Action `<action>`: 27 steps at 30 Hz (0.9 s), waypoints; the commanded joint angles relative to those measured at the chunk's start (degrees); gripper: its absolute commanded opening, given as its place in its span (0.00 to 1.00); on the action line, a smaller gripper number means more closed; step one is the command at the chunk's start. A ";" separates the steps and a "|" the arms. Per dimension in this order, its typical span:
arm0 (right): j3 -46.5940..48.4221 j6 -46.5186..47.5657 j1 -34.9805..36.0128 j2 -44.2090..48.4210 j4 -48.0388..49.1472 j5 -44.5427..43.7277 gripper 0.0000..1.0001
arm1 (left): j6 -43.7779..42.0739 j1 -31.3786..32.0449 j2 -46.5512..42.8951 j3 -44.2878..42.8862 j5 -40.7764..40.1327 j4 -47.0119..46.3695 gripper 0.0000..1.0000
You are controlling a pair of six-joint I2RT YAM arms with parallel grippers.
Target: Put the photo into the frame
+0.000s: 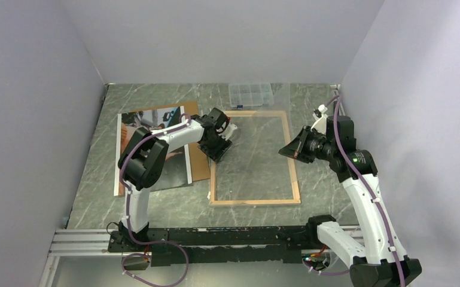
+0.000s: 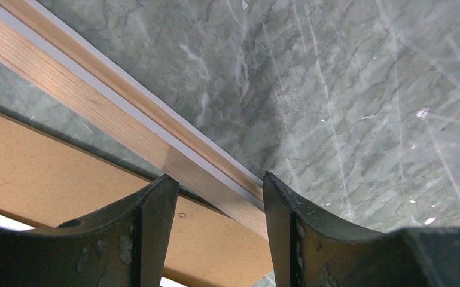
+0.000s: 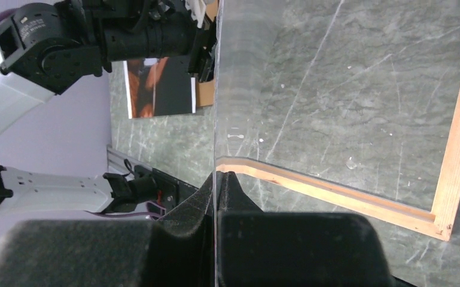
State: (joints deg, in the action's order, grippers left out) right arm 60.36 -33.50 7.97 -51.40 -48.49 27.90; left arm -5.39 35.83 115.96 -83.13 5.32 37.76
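The frame [image 1: 254, 202] lies wood-back up in the middle of the table. Its clear pane [image 1: 269, 113] is lifted off it and stands tilted above it. My right gripper [image 1: 288, 149] is shut on the pane's right edge, which shows as a thin vertical line [image 3: 216, 119] running out of the closed fingertips [image 3: 217, 176]. My left gripper [image 1: 218, 150] straddles the frame's left rail [image 2: 96, 104] with one finger [image 2: 161, 203] outside and the other inside, both against the wood. The photo [image 1: 176, 173] lies flat to the left, partly under my left arm.
A plain brown backing board [image 1: 198, 164] lies between the photo and the frame, partly under the photo, and shows under my left fingers [image 2: 48, 173]. A small clear compartment box [image 1: 250, 94] stands at the back behind the frame. Walls close in left, right and back.
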 commanded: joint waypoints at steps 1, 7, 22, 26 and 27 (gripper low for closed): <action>1.04 -2.69 -0.14 0.71 6.38 2.11 0.00 | -2.06 -0.46 -0.15 0.71 -3.76 2.72 0.61; 2.47 -4.27 -0.11 -0.63 8.66 3.74 0.00 | -3.13 -0.50 -1.15 2.74 -5.13 2.17 0.61; 4.50 -5.21 0.23 -4.53 13.39 7.72 0.00 | -0.35 -7.35 -15.56 -2.38 5.90 3.84 0.94; 4.99 -6.23 2.59 -6.33 15.15 7.33 0.00 | -0.11 -13.24 -17.43 -7.73 10.24 7.55 0.95; 5.48 -6.43 3.65 -6.92 15.58 6.89 0.00 | 0.05 -14.65 -17.65 -8.57 11.05 8.43 0.95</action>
State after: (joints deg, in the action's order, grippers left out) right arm 62.06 -38.39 9.02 -57.08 -39.16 33.56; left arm -6.33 26.17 102.45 -85.86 9.89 42.92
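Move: The frame's left bar is already between the left hand's half-open fingertips; the frame's middle lies about 15 cm to that hand's right, level with it and a centimetre below. The photo's middle is some 21 cm to its left, the brown board under it about 18 cm left, its near right corner almost touching the frame. From the right hand, still gripping the clear sheet, the frame's middle is roughly 10 cm ahead, 7 cm left and 24 cm below. The frame is dragged a little left by its left bar, the left hand going about 3 cm left along the table while its fingers spread and let go; then it comes free and climbs roughly 10 cm, also drifting forward and left. High above the frame, the right hand keeps its grip on the clear sheet and eases forward, left and up, about 4 cm in all. ##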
